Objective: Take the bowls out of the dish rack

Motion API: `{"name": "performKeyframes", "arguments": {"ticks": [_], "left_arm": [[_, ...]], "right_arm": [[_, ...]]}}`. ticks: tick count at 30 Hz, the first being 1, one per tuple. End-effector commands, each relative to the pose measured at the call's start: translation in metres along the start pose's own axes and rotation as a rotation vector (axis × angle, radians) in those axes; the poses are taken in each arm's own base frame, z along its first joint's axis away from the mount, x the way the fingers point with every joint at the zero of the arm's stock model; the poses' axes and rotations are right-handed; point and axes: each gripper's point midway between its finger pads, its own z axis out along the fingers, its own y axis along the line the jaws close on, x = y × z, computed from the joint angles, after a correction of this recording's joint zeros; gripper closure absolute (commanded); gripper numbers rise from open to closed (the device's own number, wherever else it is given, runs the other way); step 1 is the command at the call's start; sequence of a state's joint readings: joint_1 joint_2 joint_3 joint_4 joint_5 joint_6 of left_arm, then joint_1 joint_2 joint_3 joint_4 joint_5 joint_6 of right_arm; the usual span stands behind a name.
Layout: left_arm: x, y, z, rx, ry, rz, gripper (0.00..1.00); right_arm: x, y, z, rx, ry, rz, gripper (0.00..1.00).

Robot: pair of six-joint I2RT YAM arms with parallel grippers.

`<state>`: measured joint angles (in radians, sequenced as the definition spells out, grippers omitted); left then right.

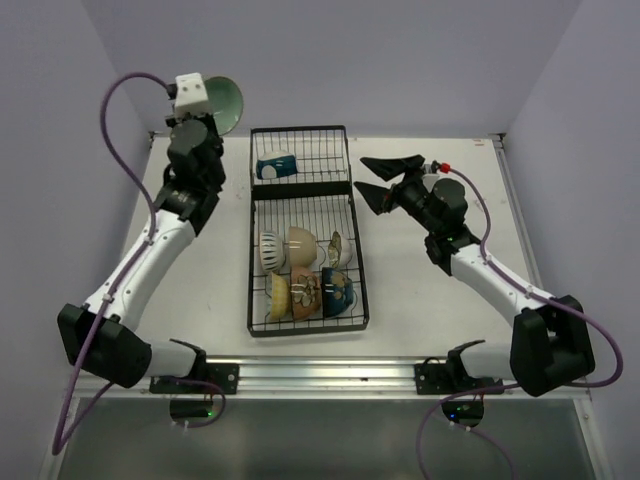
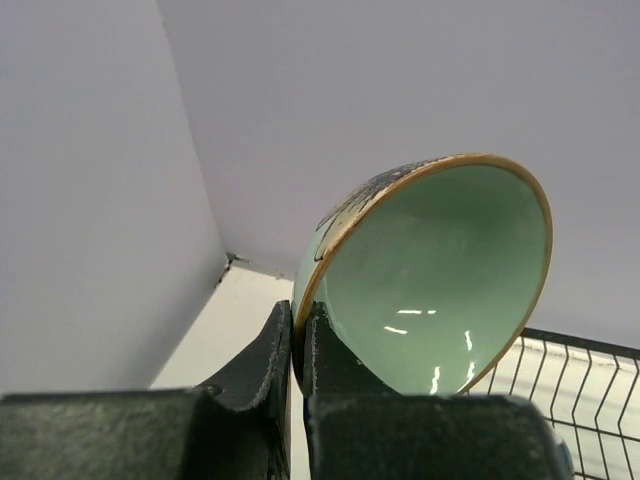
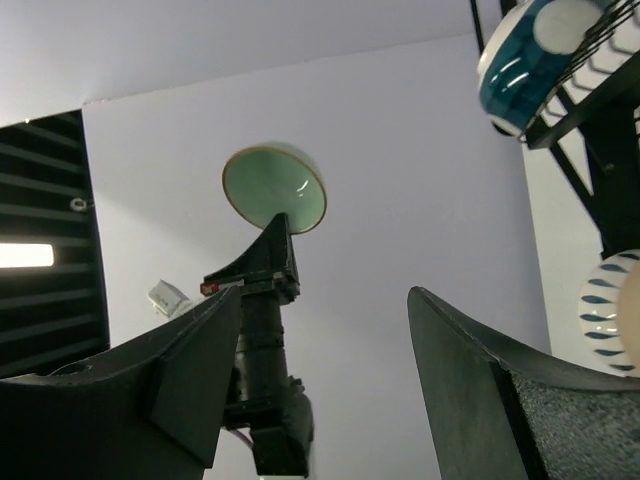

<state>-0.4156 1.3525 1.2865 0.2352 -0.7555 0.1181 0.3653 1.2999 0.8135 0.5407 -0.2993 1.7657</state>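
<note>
The black wire dish rack [image 1: 252,262] lies lengthwise in the middle of the table. A blue-and-white bowl [image 1: 275,165] sits in its far section. Several bowls stand on edge in the near section, among them a striped one [image 1: 270,248] and a tan one [image 1: 302,243]. My left gripper [image 1: 208,118] is raised at the far left, shut on the rim of a green bowl [image 1: 226,103]. The wrist view shows the pads [image 2: 325,345] pinching that rim, with the green bowl [image 2: 440,270] tilted on edge. My right gripper [image 1: 361,173] hangs open and empty just right of the rack.
The white table [image 1: 430,300] is walled on the far, left and right sides, and the corner [image 2: 228,262] is close to the left gripper. A metal rail [image 1: 320,375] with both arm bases runs along the near edge.
</note>
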Motion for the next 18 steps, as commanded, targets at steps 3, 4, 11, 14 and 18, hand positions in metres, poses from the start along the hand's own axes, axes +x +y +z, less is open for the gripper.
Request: {"name": "performKeyframes", "arguments": {"ticks": [3, 4, 11, 14, 18], "left_arm": [[0.038, 0.012, 0.010, 0.162, 0.255, -0.309, 1.00], [0.049, 0.019, 0.012, 0.153, 0.299, -0.321, 1.00], [0.115, 0.061, 0.035, 0.101, 0.482, -0.434, 1.00], [0.125, 0.067, 0.041, 0.084, 0.493, -0.451, 1.00], [0.150, 0.068, 0.053, 0.077, 0.568, -0.478, 1.00]], "right_arm": [[-0.001, -0.010, -0.016, 0.007, 0.070, -0.067, 0.28], [-0.003, -0.013, -0.016, 0.013, 0.072, -0.071, 0.28], [-0.025, -0.043, -0.019, 0.076, 0.074, -0.114, 0.28], [-0.032, -0.056, -0.017, 0.099, 0.087, -0.122, 0.28], [-0.039, -0.069, -0.014, 0.111, 0.104, -0.112, 0.29]]}}
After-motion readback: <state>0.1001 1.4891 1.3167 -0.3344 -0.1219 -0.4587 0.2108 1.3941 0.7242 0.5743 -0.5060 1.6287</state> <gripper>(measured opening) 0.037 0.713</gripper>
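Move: The left hand already pinches the green bowl by its rim. The open table it heads for lies about 13 cm left, 4 cm ahead and some 40 cm below. From that hand the teal bowl in the rack is about 8 cm ahead, 10 cm right and 24 cm below; the striped bowl is 4 cm back, 9 cm right and 34 cm below. From the empty right hand the teal bowl lies some 14 cm ahead, 24 cm left and 16 cm lower. Still pinching the green bowl's rim, the left hand sinks about 17 cm and swings 10 cm left, going sideways first and then mostly down towards the open table left of the rack. Meanwhile its fingers tip down and its left side drops, each by some 30 degrees. The right hand, empty and open, sinks about 8 cm, drifting slightly right. ##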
